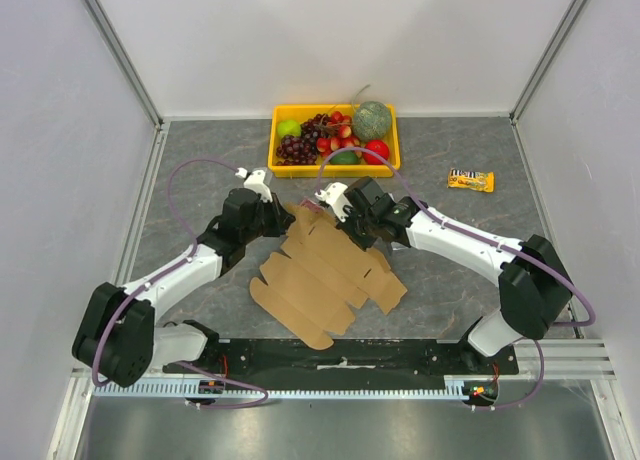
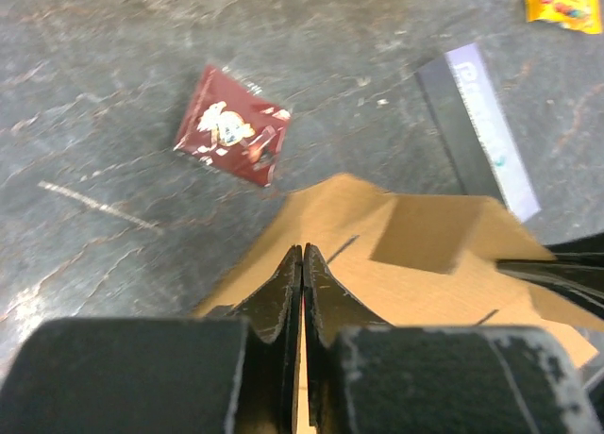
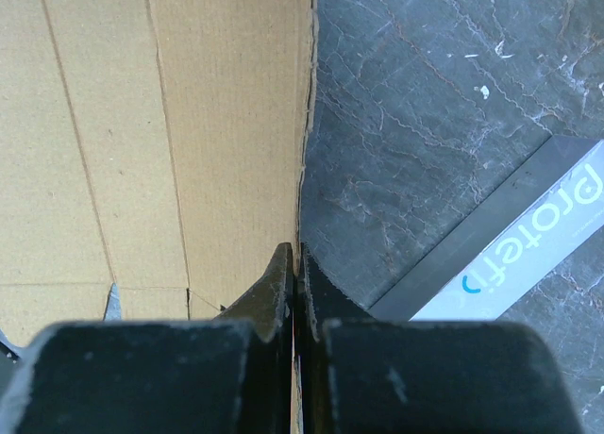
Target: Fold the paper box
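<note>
The paper box point(image 1: 325, 275) is a flat brown cardboard sheet with notched flaps, lying mid-table between the two arms. My left gripper point(image 1: 285, 220) is at its far left corner. In the left wrist view the left gripper point(image 2: 302, 250) is shut, with a thin strip of cardboard between the fingers and the sheet point(image 2: 415, 264) spreading beyond them, one flap raised. My right gripper point(image 1: 355, 225) is at the sheet's far edge. The right wrist view shows it point(image 3: 295, 250) shut on the edge of the cardboard point(image 3: 189, 123), which runs straight into the jaws.
A yellow tray point(image 1: 273, 150) of fruit stands at the back. A yellow snack bar point(image 1: 470, 180) lies at the back right. A red-brown snack packet point(image 2: 231, 125) and a dark box with a pale printed face point(image 2: 477, 123) lie beyond the sheet.
</note>
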`<action>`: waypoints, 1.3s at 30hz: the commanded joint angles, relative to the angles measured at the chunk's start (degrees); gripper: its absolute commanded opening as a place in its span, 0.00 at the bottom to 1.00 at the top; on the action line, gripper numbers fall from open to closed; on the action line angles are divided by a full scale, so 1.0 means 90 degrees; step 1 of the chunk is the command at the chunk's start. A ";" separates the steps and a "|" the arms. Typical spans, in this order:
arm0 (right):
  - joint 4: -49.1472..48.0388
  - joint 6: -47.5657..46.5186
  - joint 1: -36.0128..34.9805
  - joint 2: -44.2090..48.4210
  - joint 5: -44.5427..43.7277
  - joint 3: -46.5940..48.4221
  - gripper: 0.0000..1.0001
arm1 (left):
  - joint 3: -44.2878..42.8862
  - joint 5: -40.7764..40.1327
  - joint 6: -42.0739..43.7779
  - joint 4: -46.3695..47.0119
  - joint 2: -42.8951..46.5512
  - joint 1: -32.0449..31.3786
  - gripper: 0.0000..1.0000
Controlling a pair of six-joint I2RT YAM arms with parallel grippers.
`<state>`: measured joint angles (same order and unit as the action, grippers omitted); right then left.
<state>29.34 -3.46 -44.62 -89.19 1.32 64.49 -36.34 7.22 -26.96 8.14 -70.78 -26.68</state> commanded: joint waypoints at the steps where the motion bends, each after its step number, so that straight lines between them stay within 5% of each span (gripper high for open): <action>1: -0.0165 0.0004 -0.0013 0.0193 -0.0059 -0.0056 0.00 | 0.0121 -0.0363 0.0183 -0.0241 -0.0152 0.0103 0.06; 39: -0.0380 0.0541 0.0895 -0.0295 0.0937 -0.0417 0.00 | 0.0112 -0.0510 0.0193 0.0287 -0.1529 0.0181 0.04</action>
<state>27.11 2.11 -36.82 -92.42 8.32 60.86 -32.23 4.38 -26.94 8.91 -83.70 -25.71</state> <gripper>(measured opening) 0.011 0.043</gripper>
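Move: The paper box's left side flap lies about 11 cm below the left hand, 3 cm back and hardly to either side. Beyond it, the far-left end flap is some 4 cm ahead of that hand and 2 cm right, the red packet 7 cm ahead and 2 cm right. From the right hand, already pinching the box's edge, the side flap is about 14 cm left and 2 cm ahead; the silver carton is 9 cm ahead, 6 cm right. The left hand, fingers shut, sinks some 10 cm to the side flap; the right lowers its still-pinched edge, drifting right. ##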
